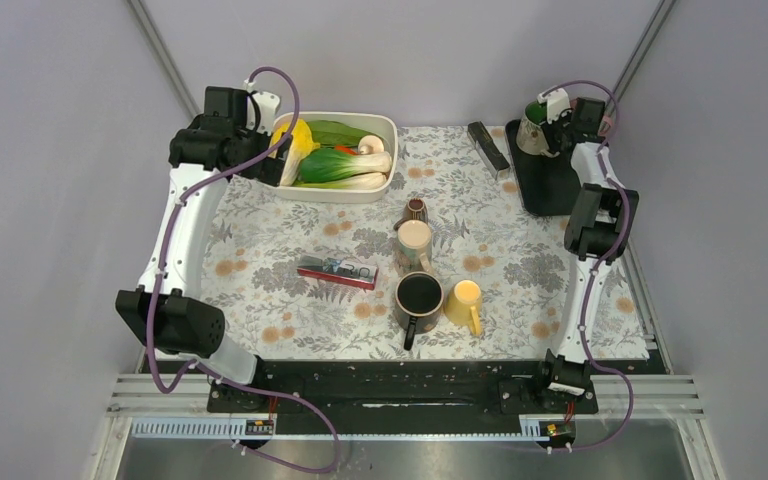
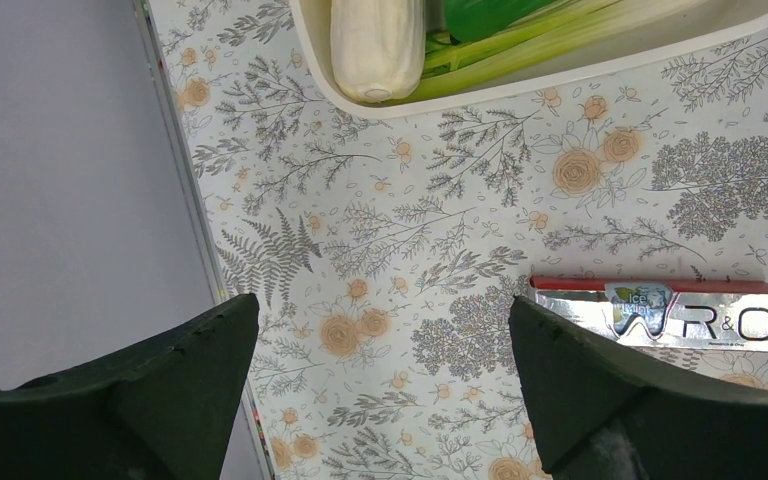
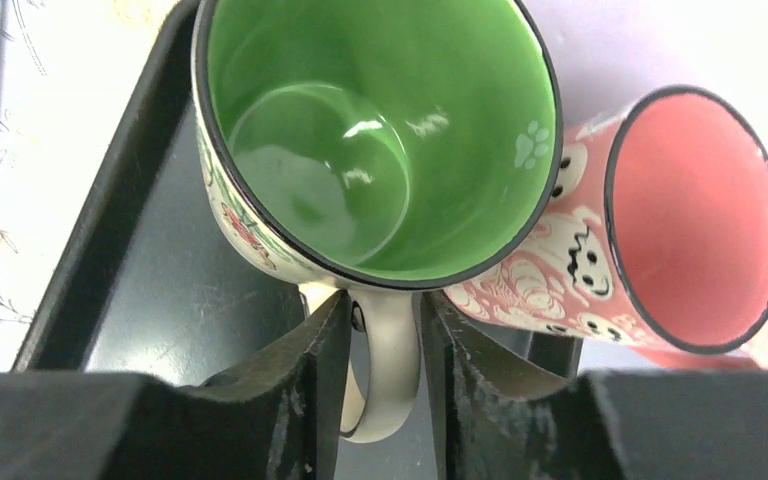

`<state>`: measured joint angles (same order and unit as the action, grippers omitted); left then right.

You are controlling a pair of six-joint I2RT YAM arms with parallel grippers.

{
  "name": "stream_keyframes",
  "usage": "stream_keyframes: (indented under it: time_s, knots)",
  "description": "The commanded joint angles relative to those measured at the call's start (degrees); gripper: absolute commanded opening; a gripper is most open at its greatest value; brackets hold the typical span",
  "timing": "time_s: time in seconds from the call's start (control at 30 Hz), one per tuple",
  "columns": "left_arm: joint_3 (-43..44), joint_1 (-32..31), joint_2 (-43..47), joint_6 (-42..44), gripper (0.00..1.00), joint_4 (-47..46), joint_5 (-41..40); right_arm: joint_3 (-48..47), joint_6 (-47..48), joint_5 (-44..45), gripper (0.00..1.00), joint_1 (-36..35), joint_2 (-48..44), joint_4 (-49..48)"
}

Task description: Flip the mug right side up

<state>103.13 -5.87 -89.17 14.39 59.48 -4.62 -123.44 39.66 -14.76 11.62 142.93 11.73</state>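
The mug (image 3: 380, 140), cream with a green inside, stands mouth up on the black tray (image 3: 160, 280) at the far right corner (image 1: 535, 128). My right gripper (image 3: 382, 300) reaches over it. Its fingers (image 3: 310, 350) flank the cream handle (image 3: 385, 380) with only a thin gap on each side, so the jaws are open around the handle. A pink mug (image 3: 695, 220) stands upright beside the green one. My left gripper (image 2: 380, 320) hangs wide open above the flowered cloth at the far left (image 1: 270, 160), holding nothing.
A white dish (image 1: 340, 197) of vegetables sits at the back. A red and silver toothpaste box (image 1: 337, 271) lies left of centre. A dark mug (image 1: 418, 297), a yellow mug (image 1: 464, 303), a beige cup (image 1: 414, 243) and a small brown cup (image 1: 415, 210) cluster mid-table. A black bar (image 1: 487, 145) lies near the tray.
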Motion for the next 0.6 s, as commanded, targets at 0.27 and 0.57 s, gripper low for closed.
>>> stream_keyframes:
  time_s: [0.27,0.57]
  knots:
    - [0.0,-2.4,0.2,2.6,0.99,-0.5,4.0,0.3,-4.5,7.7,0.79,-1.9,-7.0,-0.6]
    - [-6.2,-4.2,4.2,0.8,0.99,-3.5,14.4,17.6,-14.1,8.5,0.99,-2.3,-31.8,0.2]
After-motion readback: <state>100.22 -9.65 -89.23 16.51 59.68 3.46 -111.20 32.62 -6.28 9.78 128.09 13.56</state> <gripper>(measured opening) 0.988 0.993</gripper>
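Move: The right fingers are on the handle of the green-lined mug, whose middle lies about 5 cm ahead and 3 cm left of them, roughly at their height. The pink mug stands some 6 cm ahead and 8 cm right of the right hand. The black box lies about 4 cm ahead, 15 cm left and 5 cm lower. From the left hand, the green-lined mug is roughly 32 cm ahead, 62 cm right and 20 cm below. Open the right fingers wide to let go of the green-lined mug's handle, easing the gripper about 1 cm forward, left and up at first. Then draw the hand back about 5 cm from that little advance and lift it clear, turning slightly clockwise. Meanwhile bring the empty, open left gripper about 5 cm right and a little down. ##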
